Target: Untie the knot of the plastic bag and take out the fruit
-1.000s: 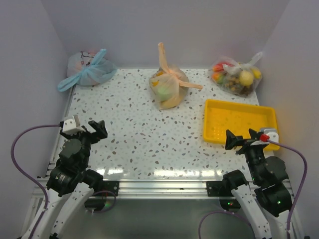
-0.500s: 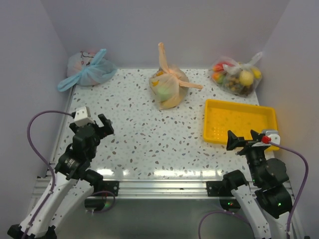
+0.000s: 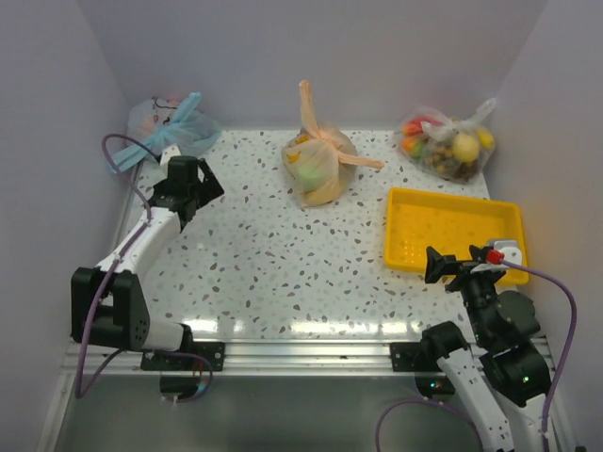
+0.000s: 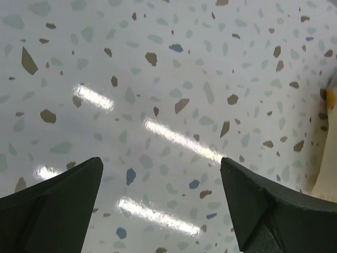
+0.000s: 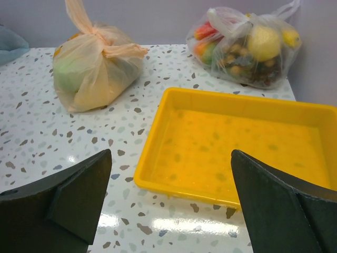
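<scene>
The light blue plastic bag (image 3: 158, 124) lies in the back left corner, and its edge also shows in the right wrist view (image 5: 9, 44). Its knot (image 3: 175, 132) is tied, with the blue ears sticking out to both sides. The fruit inside shows only as faint pale shapes. My left gripper (image 3: 198, 193) is open and empty just right of and nearer than the bag, apart from it. In the left wrist view it (image 4: 160, 163) is over bare table. My right gripper (image 3: 452, 261) is open and empty near the front right, and in the right wrist view it (image 5: 171, 155) faces the tray.
A tied orange bag (image 3: 320, 165) sits at the back middle and also shows in the right wrist view (image 5: 95, 68). A clear bag of fruit (image 3: 448, 143) is at the back right. A yellow tray (image 3: 452, 231) lies in front of it. White walls close in the table.
My left arm has stretched from the near left edge far back to beside the light blue bag. The right arm has barely moved.
</scene>
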`<state>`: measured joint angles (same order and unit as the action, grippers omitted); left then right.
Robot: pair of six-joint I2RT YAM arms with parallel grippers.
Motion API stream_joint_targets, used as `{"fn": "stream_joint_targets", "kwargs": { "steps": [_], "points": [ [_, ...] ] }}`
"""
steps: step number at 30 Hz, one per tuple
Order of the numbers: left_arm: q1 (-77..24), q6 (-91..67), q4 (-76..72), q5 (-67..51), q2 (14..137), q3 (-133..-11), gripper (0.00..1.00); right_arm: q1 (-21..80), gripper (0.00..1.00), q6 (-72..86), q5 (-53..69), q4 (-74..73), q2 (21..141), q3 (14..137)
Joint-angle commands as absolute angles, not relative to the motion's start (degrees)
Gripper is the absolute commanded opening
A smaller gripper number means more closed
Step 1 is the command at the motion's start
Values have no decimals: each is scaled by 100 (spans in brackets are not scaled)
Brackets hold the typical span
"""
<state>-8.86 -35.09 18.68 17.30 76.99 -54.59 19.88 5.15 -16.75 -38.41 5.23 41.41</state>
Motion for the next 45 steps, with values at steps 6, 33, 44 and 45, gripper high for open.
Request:
{"fn": "stream_joint_targets", "kwargs": {
  "steps": [6,33,44,45],
  "points": [
    [226,-4112,-324,1521,9060,-6661,100,1986,99,519,-1617,-3823,571,4210],
    [1274,-6196,-3137,422,13272,-8887,51,1978,99,439,-1275,-3885,1195,4307],
    [1152,-5230,-3613,-386,11375,-6823,0,1978,99,422,-1239,-3867,1187,4307],
    [1117,-5029,-3525,-448,11182,-6681,0,1986,99,422,-1213,-3867,1195,4298]
  ]
}}
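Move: The blue bag's knot lies roughly 26 cm ahead of the open left hand, 14 cm to its left and 7 cm lower, with the pale bag body another 4 cm farther out and 6 cm farther left. The orange bag sits about 13 cm ahead of that hand and 31 cm to its right, also some 7 cm lower. From the right hand, the knot is about 47 cm ahead, 70 cm left and 20 cm below. The left hand sweeps forward and left some 30 cm to the blue bag's knot, rising slightly before sinking, while its fingers tip up nearer level, swing counter-clockwise and its left side rolls down. There its fingers shut on blue plastic at the knot and draw it back about 6 cm and a little right; the open right hand eases slightly forward, left and down. ##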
